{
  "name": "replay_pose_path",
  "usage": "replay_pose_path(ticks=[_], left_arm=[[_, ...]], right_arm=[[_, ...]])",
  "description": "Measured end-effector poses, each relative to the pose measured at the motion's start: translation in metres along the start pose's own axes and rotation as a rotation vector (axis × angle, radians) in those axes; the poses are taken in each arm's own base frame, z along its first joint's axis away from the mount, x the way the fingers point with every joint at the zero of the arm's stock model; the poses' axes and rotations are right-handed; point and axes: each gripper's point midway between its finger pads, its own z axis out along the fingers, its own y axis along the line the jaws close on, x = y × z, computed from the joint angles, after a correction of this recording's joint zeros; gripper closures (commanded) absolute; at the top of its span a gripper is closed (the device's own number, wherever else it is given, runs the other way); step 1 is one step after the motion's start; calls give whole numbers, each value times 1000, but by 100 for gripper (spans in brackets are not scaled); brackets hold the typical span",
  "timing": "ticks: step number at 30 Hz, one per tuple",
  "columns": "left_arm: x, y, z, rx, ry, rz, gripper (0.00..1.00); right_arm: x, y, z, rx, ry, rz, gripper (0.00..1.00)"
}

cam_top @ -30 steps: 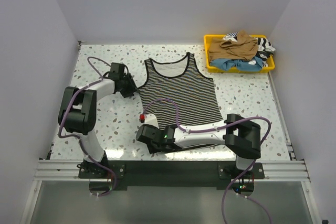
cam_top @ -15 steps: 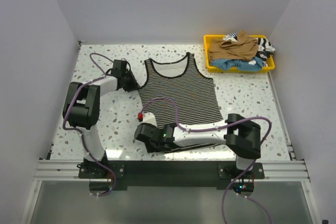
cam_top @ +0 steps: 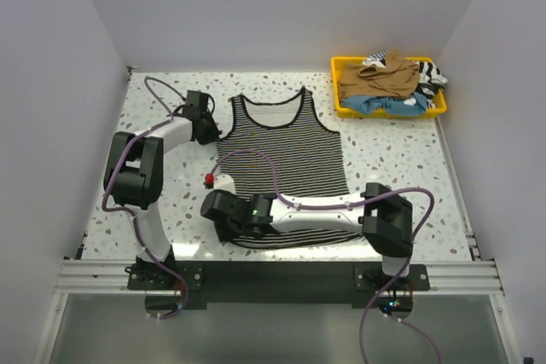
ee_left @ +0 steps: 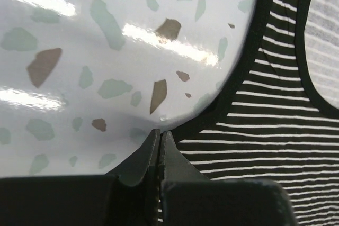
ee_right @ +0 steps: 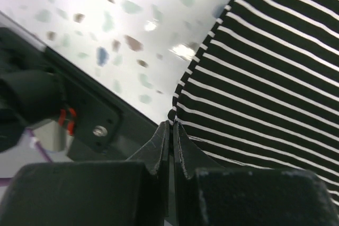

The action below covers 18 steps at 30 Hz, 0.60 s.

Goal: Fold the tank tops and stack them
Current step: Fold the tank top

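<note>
A black-and-white striped tank top [cam_top: 281, 159] lies spread flat on the speckled table. My left gripper [cam_top: 217, 130] is shut on the black-bound edge of its left armhole. In the left wrist view that gripper [ee_left: 160, 134] pinches the binding, with the striped cloth [ee_left: 275, 104] running off to the right. My right gripper [cam_top: 220, 221] is shut on the lower left hem corner near the table's front edge. The right wrist view shows this gripper [ee_right: 172, 123] closed on that corner of the cloth [ee_right: 265, 78]. More tank tops, a tan one [cam_top: 375, 78] and a light blue one [cam_top: 386, 106], lie heaped at the back right.
The heap sits in a yellow tray [cam_top: 336, 83] at the back right corner. The black front rail [ee_right: 95, 115] runs just beside the right gripper. White walls close in the table on three sides. The right arm [cam_top: 324, 215] lies across the tank top's hem.
The left gripper has closed on the armhole edge. The right arm has swung left with the hem corner, and the striped tank top has shifted left.
</note>
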Motion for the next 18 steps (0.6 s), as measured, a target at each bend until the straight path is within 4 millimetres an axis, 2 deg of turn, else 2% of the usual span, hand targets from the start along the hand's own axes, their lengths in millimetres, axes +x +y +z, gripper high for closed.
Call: replay_pose_path(ticks=[5,8,14,18], left_arm=[[-26,15,-7,-66,-41,-4,100],[-38,22,-12,-99,-56,4,100],[-45,16,-25,-95,-74,37,100],[-44,-4,-31,-67,-81,71,100]], right_arm=[[-12,35,16,-69,6,3,100],[-11,45,28,-87,17,3,100],[-11,47,30,-104,6,15,100],[-3,27,22,-82,-10,40,100]])
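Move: Some 37 cm to the left hand's right and 2 cm farther out lies the tank top's right underarm, about 1 cm lower; that hand already pinches the left underarm. At like height, the neckline's middle is 7 cm ahead and 17 cm right of it, the left strap's top 12 cm ahead and 7 cm right. The right hand holds the hem's left corner; the right hem corner is level with it, roughly 37 cm right and 5 cm below. Keeping their pinches on the tank top's left edge, both hands swing left together, the right about 5 cm near the table's front edge and the left some 4 cm, then each turns back about 2 cm right towards the garment's body. Meanwhile the left hand rises steadily by nearly 5 cm, lifting the underarm. ##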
